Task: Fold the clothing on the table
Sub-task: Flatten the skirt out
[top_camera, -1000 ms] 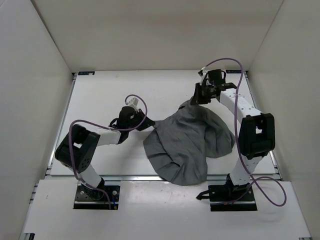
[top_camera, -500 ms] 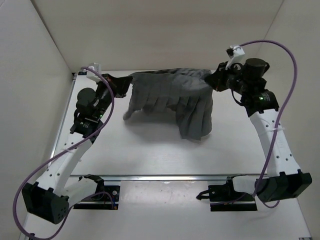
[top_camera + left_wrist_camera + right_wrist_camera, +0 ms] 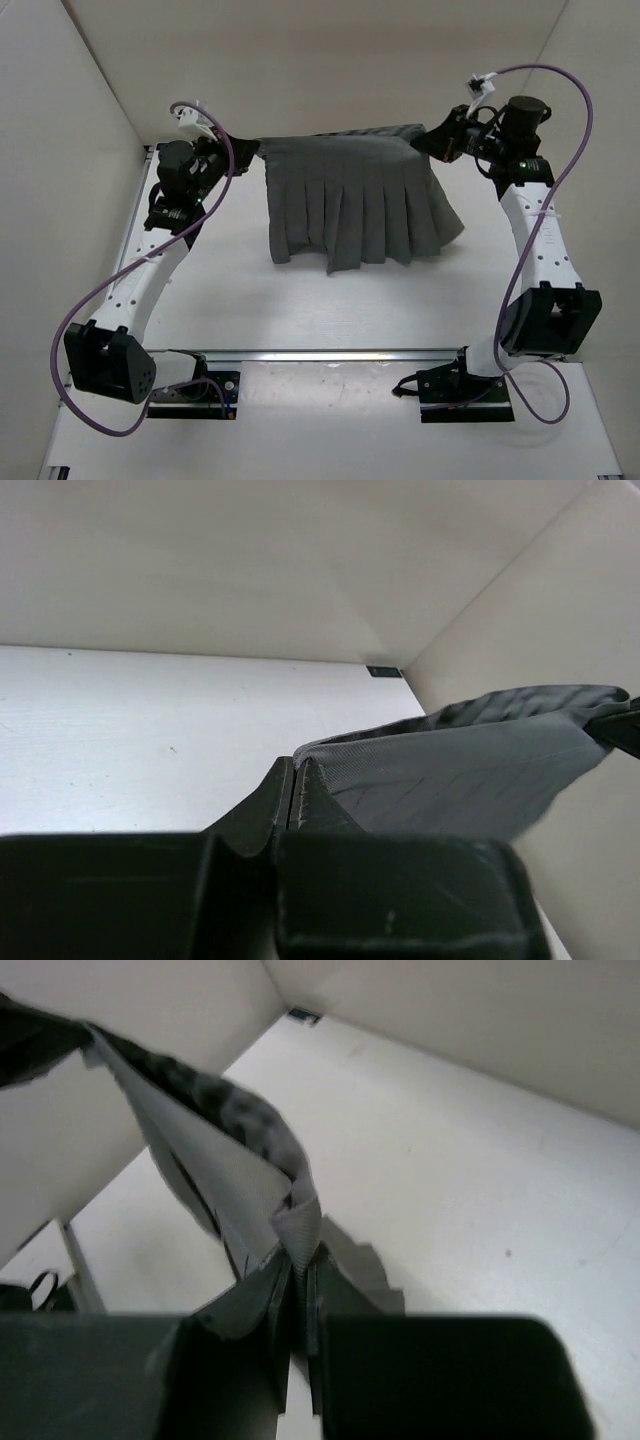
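The clothing (image 3: 350,195), a grey pleated skirt, hangs spread out in the air above the far half of the table (image 3: 300,310). Its waistband is stretched level between the two grippers and the pleats hang down from it. My left gripper (image 3: 248,152) is shut on the waistband's left corner; in the left wrist view the clothing (image 3: 470,770) runs off to the right from the left gripper (image 3: 295,770). My right gripper (image 3: 432,140) is shut on the right corner. The right wrist view has the clothing (image 3: 215,1150) pinched between the jaws of the right gripper (image 3: 298,1255).
White walls stand close on the left, back and right of the table. A metal rail (image 3: 330,353) runs along the near edge, with both arm bases just in front of it. Purple cables (image 3: 560,110) loop off each arm.
One second ago the skirt lay crumpled on the table with both grippers low at its edges. Both arms have since lifted it up and back and pulled apart, stretching it flat.
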Motion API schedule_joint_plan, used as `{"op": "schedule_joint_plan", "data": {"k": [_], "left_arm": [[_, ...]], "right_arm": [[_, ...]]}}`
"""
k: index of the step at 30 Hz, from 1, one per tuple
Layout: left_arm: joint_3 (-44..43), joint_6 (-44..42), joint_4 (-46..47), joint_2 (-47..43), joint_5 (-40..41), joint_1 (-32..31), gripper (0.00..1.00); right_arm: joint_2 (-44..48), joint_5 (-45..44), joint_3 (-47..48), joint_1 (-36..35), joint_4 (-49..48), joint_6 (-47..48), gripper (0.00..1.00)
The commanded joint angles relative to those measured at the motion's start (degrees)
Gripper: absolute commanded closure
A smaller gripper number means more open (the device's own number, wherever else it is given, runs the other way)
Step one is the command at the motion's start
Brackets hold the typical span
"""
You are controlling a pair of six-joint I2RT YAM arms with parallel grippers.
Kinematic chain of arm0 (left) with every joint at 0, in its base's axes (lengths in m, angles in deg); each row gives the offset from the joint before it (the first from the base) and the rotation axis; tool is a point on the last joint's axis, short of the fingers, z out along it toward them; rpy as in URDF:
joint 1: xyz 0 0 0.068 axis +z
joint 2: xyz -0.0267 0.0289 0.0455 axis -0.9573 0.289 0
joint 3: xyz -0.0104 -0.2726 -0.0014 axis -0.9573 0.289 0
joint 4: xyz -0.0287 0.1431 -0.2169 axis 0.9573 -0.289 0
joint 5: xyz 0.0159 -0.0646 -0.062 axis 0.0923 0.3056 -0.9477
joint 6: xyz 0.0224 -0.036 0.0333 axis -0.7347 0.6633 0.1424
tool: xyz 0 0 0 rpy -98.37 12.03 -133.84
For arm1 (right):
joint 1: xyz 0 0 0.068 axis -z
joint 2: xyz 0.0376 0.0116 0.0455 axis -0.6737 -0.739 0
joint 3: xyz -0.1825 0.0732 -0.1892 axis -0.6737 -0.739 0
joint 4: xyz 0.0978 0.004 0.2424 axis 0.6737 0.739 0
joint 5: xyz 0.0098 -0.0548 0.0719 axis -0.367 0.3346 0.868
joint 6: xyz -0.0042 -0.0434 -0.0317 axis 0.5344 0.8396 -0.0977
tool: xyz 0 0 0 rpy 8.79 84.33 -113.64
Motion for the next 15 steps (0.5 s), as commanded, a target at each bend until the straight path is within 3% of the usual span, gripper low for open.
{"op": "schedule_joint_plan", "data": {"k": [1,2,3,5,10,13,15], "left_arm": [[-3.8,-2.3,0.9,-0.7,-1.1,1.5,1.00],[-4.4,-2.9,0.4,-0.6,-1.2,1.5,1.00],[-5.3,-3.4,-0.6,-0.3,-1.2,1.5,1.00],[-6.1,-4.0,-2.3,-0.3,-1.7,1.4,1.00],[-6.1,-3.8,-3.7,-2.9,-3.2,-0.1,1.00],[-7.5,-4.9,-6.6,-5.2,-4.0,-0.6,1.00],[-7.8,-4.9,-7.8,-7.2,-4.4,-0.8,1.00]], "right_arm": [[0.6,19.5,-10.5,7.3,-29.1,-16.9,1.00],[0.6,25.1,-13.2,7.7,-44.7,-21.9,1.00],[0.5,27.8,-18.4,9.6,-52.2,-33.3,1.00],[-1.1,31.0,-21.8,11.5,-69.4,-47.2,1.00],[0.3,34.6,-26.3,11.2,-78.4,-54.1,1.00],[8.6,35.1,-29.3,10.9,-72.9,-46.7,1.00],[14.5,33.7,-29.7,11.2,-61.3,-36.3,0.98]]}}
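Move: The skirt hangs from both hands, pinched by its two upper corners. Its middle is about 16 cm to the left hand's right, roughly 4 cm back and 15 cm below. From the right hand the skirt's middle is some 16 cm left, 4 cm back and 16 cm lower. Its lower hem hangs near the table, about 4 cm farther back than that middle and 13 cm below it. The skirt's right upper corner is carried back about 8 cm by the right hand, which first dips nearly 5 cm and edges right, then climbs partway again. That wrist turns counter-clockwise some 20 degrees and rolls its left side up. The left hand keeps its corner pinched, easing back and right 2 to 3 cm while rising slightly and turning a little clockwise. ##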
